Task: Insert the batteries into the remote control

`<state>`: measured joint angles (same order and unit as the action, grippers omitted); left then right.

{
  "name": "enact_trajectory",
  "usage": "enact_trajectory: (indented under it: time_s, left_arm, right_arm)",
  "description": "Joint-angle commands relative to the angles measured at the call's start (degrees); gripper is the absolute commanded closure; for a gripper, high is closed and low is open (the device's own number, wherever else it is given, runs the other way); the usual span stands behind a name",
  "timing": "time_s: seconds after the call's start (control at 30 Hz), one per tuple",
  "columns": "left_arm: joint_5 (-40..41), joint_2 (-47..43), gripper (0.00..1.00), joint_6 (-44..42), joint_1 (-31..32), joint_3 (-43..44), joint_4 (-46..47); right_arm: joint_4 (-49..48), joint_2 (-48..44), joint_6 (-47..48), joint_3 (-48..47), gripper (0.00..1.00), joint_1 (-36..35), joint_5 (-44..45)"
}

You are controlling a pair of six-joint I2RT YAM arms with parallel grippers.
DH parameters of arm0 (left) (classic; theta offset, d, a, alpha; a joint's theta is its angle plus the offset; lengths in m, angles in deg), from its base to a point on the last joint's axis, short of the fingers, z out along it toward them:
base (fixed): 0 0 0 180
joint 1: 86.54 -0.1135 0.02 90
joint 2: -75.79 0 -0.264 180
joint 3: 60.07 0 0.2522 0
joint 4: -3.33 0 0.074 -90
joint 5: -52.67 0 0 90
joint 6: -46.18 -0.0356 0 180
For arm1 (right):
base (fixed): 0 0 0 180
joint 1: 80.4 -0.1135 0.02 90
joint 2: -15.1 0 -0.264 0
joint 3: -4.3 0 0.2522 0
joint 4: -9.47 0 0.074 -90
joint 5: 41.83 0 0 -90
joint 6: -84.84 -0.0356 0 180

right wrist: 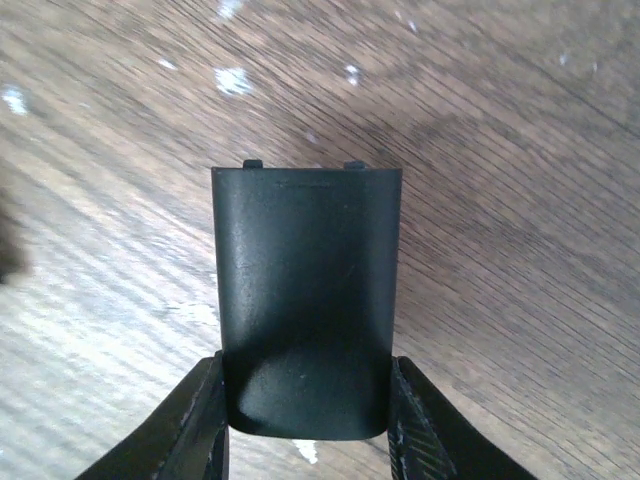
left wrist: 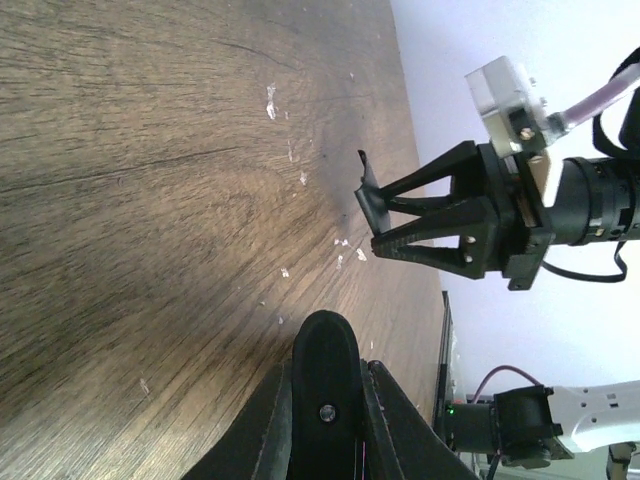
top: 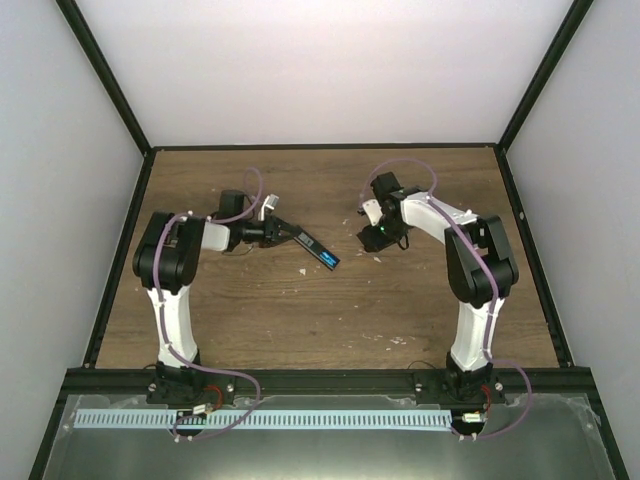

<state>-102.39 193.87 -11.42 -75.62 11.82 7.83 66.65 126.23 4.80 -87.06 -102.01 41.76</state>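
My left gripper [top: 292,233] is shut on one end of the remote control [top: 314,248], a slim black bar slanting out to the right above the table. A bright-blue patch of the batteries [top: 329,259] shows in its outer end. In the left wrist view the remote's rounded end [left wrist: 325,375] sits between the fingers [left wrist: 262,425]. My right gripper [top: 364,208] hangs a short way to the right, shut on a small black rectangular cover piece [right wrist: 305,290], pinched by its side edges between the fingers [right wrist: 205,425]. That cover [left wrist: 368,195] shows edge-on in the left wrist view.
The wooden table [top: 330,320] carries small white specks [top: 378,257] between the two grippers. Black frame rails [top: 120,260] and white walls close in the left, right and back sides. The arm bases stand at the near edge.
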Motion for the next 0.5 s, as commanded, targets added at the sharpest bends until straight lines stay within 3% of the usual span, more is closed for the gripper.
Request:
enact_trajectory:
  time_s: [0.0, 0.23, 0.47]
  left_arm:
    - [-0.4, 2.6, 1.00, -1.1, 0.1, -1.1, 4.6]
    - [-2.4, 4.1, 1.00, -0.2, 0.2, -1.0, 7.8]
    - [-3.8, 4.9, 1.00, -0.5, 0.1, -0.6, 8.1]
  right_arm:
    - [-1.1, -4.4, 2.2, -0.9, 0.71, -1.3, -6.1]
    - [-1.8, -5.3, 7.0, -0.2, 0.71, -5.0, -14.7]
    - [-2.7, -3.6, 10.2, 0.9, 0.71, -9.6, -16.2]
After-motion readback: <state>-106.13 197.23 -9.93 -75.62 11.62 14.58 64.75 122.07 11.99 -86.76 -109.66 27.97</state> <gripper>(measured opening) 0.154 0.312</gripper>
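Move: The open battery bay of the remote control, which my left hand holds, lies about 10 cm to the left of my right hand, some 5 cm back and at roughly its height. The white label farther up the remote is about 15 cm left and 1 cm ahead of my right hand, slightly higher. From my left hand, the bay sits about 9 cm to the right, 6 cm back and a little below. I keep the battery cover pinched in my right hand and lift it about 4 cm while swinging it left, some 9 cm in all, then drawing back about 4 cm as well, over towards the open bay. On the way I turn the wrist nearly 20 degrees counter-clockwise and swing the fingertips some 13 degrees leftward. My left hand stays almost still, gripping the remote control. ##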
